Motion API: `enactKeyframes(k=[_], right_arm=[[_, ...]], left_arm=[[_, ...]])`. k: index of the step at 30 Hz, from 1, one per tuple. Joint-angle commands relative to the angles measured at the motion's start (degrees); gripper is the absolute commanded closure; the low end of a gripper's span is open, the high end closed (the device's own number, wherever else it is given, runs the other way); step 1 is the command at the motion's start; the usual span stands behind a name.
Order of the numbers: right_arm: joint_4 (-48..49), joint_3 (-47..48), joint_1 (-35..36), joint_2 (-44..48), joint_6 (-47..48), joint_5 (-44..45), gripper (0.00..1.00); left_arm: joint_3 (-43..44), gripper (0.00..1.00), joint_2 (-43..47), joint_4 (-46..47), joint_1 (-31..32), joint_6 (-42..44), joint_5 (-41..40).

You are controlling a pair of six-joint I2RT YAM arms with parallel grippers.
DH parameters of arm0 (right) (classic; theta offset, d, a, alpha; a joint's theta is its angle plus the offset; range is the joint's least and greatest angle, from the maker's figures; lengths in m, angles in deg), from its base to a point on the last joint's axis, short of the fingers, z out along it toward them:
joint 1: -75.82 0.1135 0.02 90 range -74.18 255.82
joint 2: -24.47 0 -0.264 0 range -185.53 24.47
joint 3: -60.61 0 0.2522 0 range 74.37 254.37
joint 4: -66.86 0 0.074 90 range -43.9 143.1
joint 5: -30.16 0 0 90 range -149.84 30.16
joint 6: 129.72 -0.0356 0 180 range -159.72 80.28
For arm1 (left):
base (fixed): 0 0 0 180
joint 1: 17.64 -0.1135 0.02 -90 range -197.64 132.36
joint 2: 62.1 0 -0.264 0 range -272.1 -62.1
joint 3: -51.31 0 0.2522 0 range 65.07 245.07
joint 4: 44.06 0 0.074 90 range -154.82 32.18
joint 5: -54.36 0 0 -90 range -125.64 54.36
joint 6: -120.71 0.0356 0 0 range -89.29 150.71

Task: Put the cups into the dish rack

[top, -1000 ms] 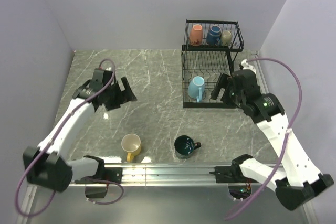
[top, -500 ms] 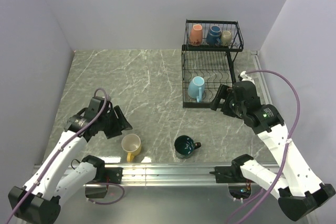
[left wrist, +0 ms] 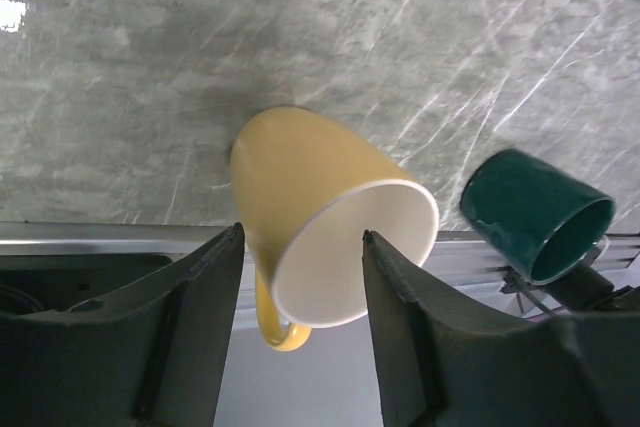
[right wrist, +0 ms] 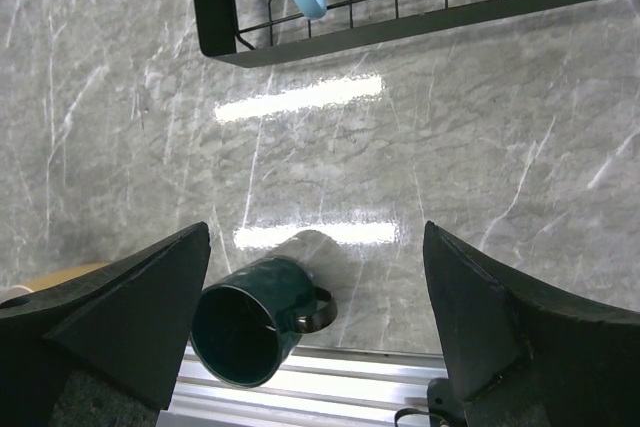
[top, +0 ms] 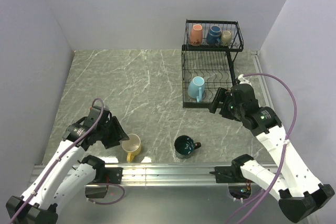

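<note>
A yellow cup (top: 131, 144) stands upright near the table's front edge, with a dark teal cup (top: 184, 145) to its right. My left gripper (top: 118, 135) is at the yellow cup's left rim. In the left wrist view its jaws are half open, and the yellow cup (left wrist: 320, 217) shows between them, one finger beside its wall and the other in front of its mouth. My right gripper (top: 218, 100) hangs open by the dish rack's (top: 207, 104) front right corner, with the teal cup (right wrist: 250, 332) below it. The lower tray holds a light blue cup (top: 197, 86).
The rack's upper basket holds an orange-pink cup (top: 196, 34), a navy cup (top: 213, 35) and an olive cup (top: 226, 37). A metal rail (top: 168, 170) runs along the near edge just in front of the two loose cups. Walls close in the left, back and right.
My left arm has swung from the mid-left of the table down to the yellow cup, and its jaws have narrowed. The right gripper has sunk slightly by the rack's front.
</note>
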Motion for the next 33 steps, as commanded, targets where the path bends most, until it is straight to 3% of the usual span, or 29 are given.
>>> enactKeyframes(k=[1, 19, 28, 31, 33], right_arm=[[1.4, -0.6, 0.2, 1.5, 0.0, 0.8, 0.07], [0.7, 0.2, 0.1, 1.6, 1.0, 2.2, 0.07], [0.2, 2.2, 0.0, 0.1, 1.7, 2.4, 0.07], [-0.2, 2.7, -0.2, -0.2, 1.9, 2.6, 0.07], [-0.4, 2.6, -0.2, 0.0, 1.8, 2.8, 0.07]], left_arm=[[-0.2, 0.45, 0.5, -0.2, 0.7, -0.8, -0.9], [-2.2, 0.62, -11.2, 3.8, 7.7, -3.1, -5.4], [-3.8, 0.83, -14.4, 7.7, 10.9, -5.3, -5.9], [-3.6, 0.98, -15.5, 8.0, 11.5, -5.8, -6.6], [-3.2, 1.0, -15.9, 7.9, 11.6, -5.7, -6.9]])
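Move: The yellow cup stands upright close under the left hand. Its middle is about 4 cm to the right, 1 cm back and 7 cm below, with the handle pointing back towards the robot. The dark green cup stands some 21 cm to the right of the yellow one, about level with it. From the idle right hand, the yellow cup lies about 30 cm to the left, 11 cm back and 17 cm below. Down by about 5 cm goes the left hand, drifting only slightly right and back, onto the left wall of the yellow cup. The fingers swing some 10 degrees nearer to vertical. They close steadily from half open until one finger is inside the mouth and the other outside, pinching the wall at the rim. ##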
